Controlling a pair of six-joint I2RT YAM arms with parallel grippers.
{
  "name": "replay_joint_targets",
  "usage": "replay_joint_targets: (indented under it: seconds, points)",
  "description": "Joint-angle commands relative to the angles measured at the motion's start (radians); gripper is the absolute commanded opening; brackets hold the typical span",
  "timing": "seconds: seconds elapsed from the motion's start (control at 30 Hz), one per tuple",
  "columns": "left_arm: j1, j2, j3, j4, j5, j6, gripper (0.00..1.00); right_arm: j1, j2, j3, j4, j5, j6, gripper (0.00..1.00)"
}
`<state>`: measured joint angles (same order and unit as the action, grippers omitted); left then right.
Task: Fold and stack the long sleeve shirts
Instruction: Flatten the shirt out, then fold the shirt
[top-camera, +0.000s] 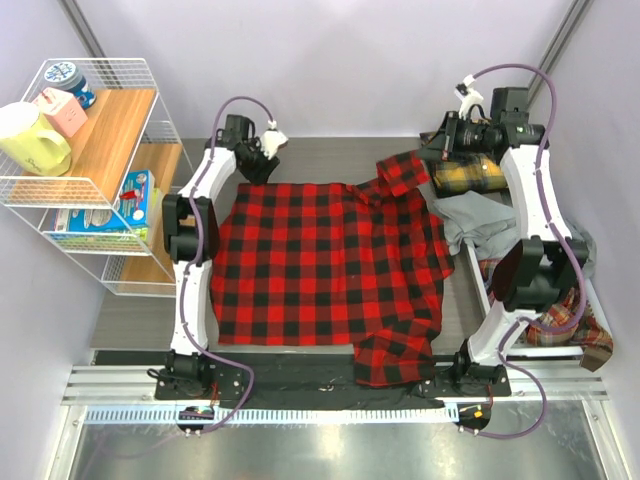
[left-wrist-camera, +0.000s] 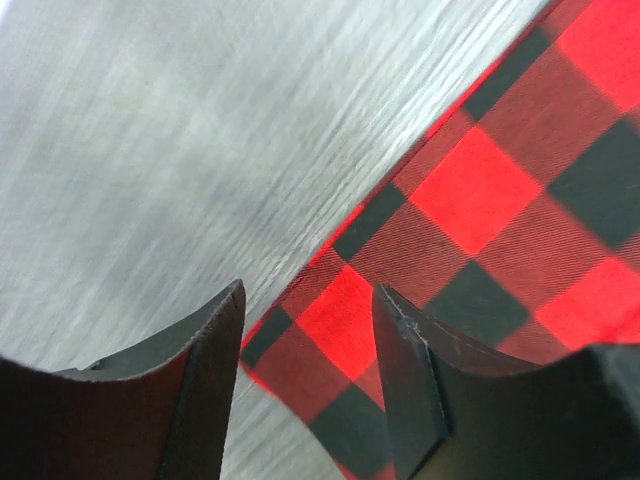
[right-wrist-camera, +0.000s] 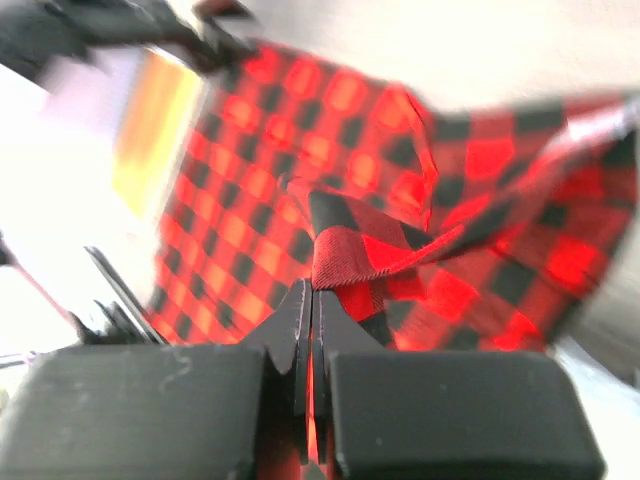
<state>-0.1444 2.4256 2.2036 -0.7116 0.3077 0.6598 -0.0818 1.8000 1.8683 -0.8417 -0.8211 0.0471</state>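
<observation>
A red-and-black check long sleeve shirt (top-camera: 320, 260) lies spread flat on the dark table. My left gripper (top-camera: 264, 166) is at its far left corner. In the left wrist view its fingers (left-wrist-camera: 220, 330) stand apart, straddling the shirt's corner (left-wrist-camera: 340, 330) just above the table, so the left gripper (left-wrist-camera: 308, 300) is open. My right gripper (top-camera: 438, 150) is at the far right, shut on a bunched fold of the red shirt (right-wrist-camera: 380, 255), which it lifts off the table. The right gripper (right-wrist-camera: 312, 295) has its jaws pressed together on the cloth.
A yellow-and-black plaid shirt (top-camera: 470, 176), a grey shirt (top-camera: 485, 222) and an orange-brown plaid shirt (top-camera: 572, 335) lie heaped at the right. A white wire shelf (top-camera: 95, 180) with mugs and boxes stands at the left. One red sleeve (top-camera: 395, 355) hangs over the near edge.
</observation>
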Motion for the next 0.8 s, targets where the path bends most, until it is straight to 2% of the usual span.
replay_joint_targets:
  seconds: [0.0,0.1,0.27,0.57,0.67,0.77]
  points:
    - [0.034,0.026,0.042,0.004,0.002,0.106,0.53,0.007,-0.131,-0.115,0.441,-0.095,0.348,0.01]
    - [0.052,0.047,0.048,0.003,-0.013,0.139,0.51,0.016,-0.148,-0.135,0.523,-0.090,0.428,0.01]
    - [0.068,0.081,0.064,-0.058,-0.018,0.193,0.46,0.039,-0.140,-0.149,0.527,-0.078,0.424,0.01]
    - [0.078,0.104,0.044,-0.077,-0.015,0.215,0.40,0.050,-0.070,-0.100,0.538,-0.056,0.422,0.01]
    - [0.080,0.116,0.045,-0.095,-0.009,0.224,0.36,0.054,-0.045,-0.077,0.568,-0.040,0.428,0.01]
    - [0.083,0.125,0.051,-0.077,-0.012,0.205,0.23,0.062,0.015,-0.028,0.639,-0.012,0.451,0.01]
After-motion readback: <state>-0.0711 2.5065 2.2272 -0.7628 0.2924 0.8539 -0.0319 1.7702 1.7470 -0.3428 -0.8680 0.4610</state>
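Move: The shirt's far left corner lies about 5 cm to the left of my left hand, level with it fore and aft and some 5 cm below; the shelf rack stands roughly 30 cm left and 12 back. My right hand already holds the shirt's far right flap. From it, the fold at the far edge lies about 8 cm ahead, 15 left and 26 below, and the folded yellow shirt roughly 18 ahead and 15 right. I sink my left hand about 4 cm, then carry it some 5 cm left, low over the table, to the shirt's far left corner, narrowing its fingers to about half their gap. My right hand keeps its pinch on the flap and lifts it about 6 cm while easing left, rolling some 15 degrees, then reaches forward and settles slightly. ##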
